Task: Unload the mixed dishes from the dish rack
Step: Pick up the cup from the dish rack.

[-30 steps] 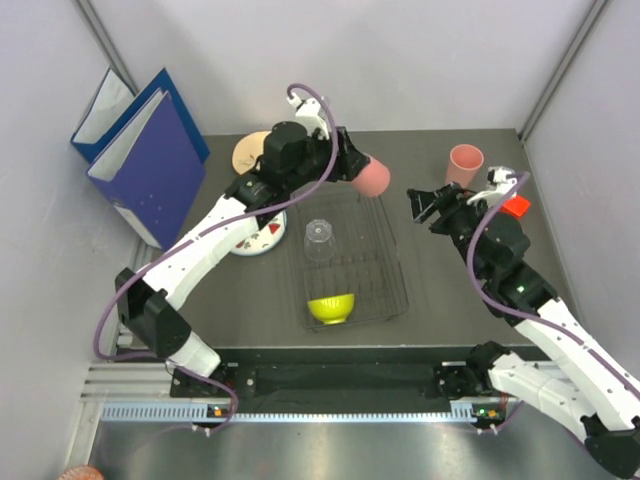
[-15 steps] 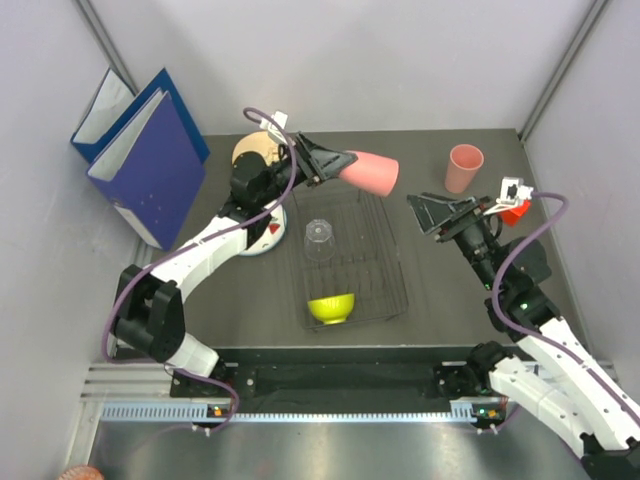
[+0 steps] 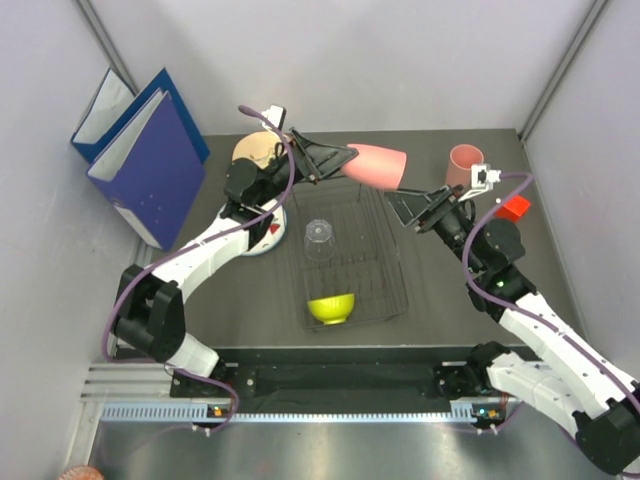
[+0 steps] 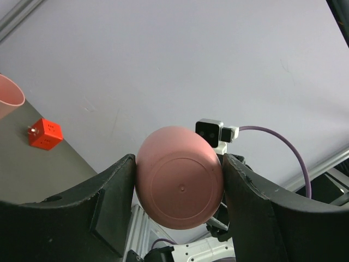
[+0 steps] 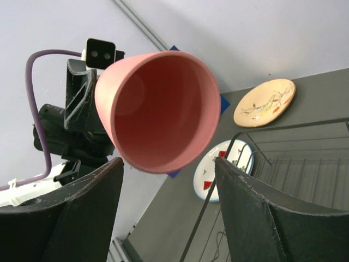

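My left gripper (image 3: 338,163) is shut on a pink cup (image 3: 376,165) and holds it sideways in the air over the far edge of the black wire dish rack (image 3: 385,268). In the left wrist view the cup's base (image 4: 180,184) sits between both fingers. My right gripper (image 3: 408,207) is open, just right of the cup's mouth; in its wrist view the cup (image 5: 161,109) hangs above the spread fingers (image 5: 82,207), apart from them. A clear glass (image 3: 318,238) and a lime-yellow bowl (image 3: 331,307) sit in the rack. The second pink cup (image 3: 465,166) stands at the far right.
The tan plate (image 3: 254,152) and the white fruit-print plate (image 3: 262,238) lie left of the rack, partly under my left arm. A small red cube (image 3: 515,208) is at the right. A blue ring binder (image 3: 150,160) leans at the far left.
My left arm has lifted the pink cup and turned it in the air. My right gripper has moved left toward the cup's mouth, still open.
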`<state>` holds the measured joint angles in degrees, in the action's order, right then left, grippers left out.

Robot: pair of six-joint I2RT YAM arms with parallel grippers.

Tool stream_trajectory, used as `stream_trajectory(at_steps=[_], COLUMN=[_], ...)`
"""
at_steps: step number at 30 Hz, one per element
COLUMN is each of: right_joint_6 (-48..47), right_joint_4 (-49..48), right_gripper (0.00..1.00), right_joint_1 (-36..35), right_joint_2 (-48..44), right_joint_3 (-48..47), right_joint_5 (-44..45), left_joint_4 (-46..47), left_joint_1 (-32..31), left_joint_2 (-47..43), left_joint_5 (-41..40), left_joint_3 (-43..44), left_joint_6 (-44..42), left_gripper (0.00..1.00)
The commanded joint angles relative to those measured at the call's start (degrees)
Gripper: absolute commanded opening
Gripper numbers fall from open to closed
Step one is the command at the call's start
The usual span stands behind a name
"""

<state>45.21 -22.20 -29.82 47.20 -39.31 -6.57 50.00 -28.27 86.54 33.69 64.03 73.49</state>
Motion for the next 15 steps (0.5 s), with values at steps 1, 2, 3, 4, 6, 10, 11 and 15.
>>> stream_trajectory(at_steps=[1, 2, 3, 4, 6, 10, 11, 15], right_joint_6=[0.67, 0.75, 0.76, 0.84, 0.76, -0.12, -0.21, -0.56], right_joint_4=[-8.46, -9.09, -9.88, -10.49, -11.81, -11.47, -11.21, -8.93], right_gripper=[0.67, 0.66, 0.65, 0.63, 0.61, 0.59, 0.53, 0.08], right_joint_1=[0.38, 0.38, 0.38, 0.29, 0.38, 0.29, 0.29, 0.38], right_joint_2=[1.93, 2.54, 2.89, 3.16, 3.78, 4.3, 4.04, 4.92], right_joint_3=[-3.93, -3.93, -4.11, -4.11, -4.46, -4.9, -4.81, -6.03], right_joint_5=[-2.13, -2.31, -2.4, -2.48, -2.66, -2.49, -2.14, -2.75], left_joint_4=[5.37, 5.37, 5.37, 5.37, 5.55, 5.55, 5.46, 5.37], left_joint_1=[-0.38, -0.47, -0.47, -0.47, -0.56, -0.56, -0.56, -0.73], left_joint_2=[0.47, 0.56, 0.73, 0.99, 1.35, 2.05, 2.14, 2.58], left_joint_5=[0.85, 1.02, 1.11, 1.03, 1.11, 1.2, 1.2, 1.11], left_joint_3=[-0.48, -0.48, -0.4, -0.48, -0.4, -0.31, -0.22, -0.13], left_joint_6=[1.13, 1.3, 1.3, 1.39, 1.48, 1.56, 1.48, 1.74], left_gripper=[0.0, 0.0, 0.0, 0.0, 0.0, 0.0, 0.0, 0.0])
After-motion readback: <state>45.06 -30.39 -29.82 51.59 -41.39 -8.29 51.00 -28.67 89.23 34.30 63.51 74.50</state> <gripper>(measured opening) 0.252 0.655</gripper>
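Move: My left hand already holds the pink cup by its base end, the cup's middle some 5 cm to its right and about 1 cm forward and up. From my open right hand that cup lies about 6 cm ahead, 5 cm left and 5 cm higher, mouth facing me. The glass in the rack stands roughly 11 cm ahead and 20 cm left of my right hand, the green bowl 8 cm back and 16 cm left, both nearly 30 cm below. I bring my open right hand up about 3 cm and slightly left to the cup's mouth, then shut its fingers quickly to pinch the wall at the near rim, one finger inside and one outside. Meanwhile my left hand keeps its hold on the base end and lowers the cup about 2 cm, easing a little right to meet the right hand. ##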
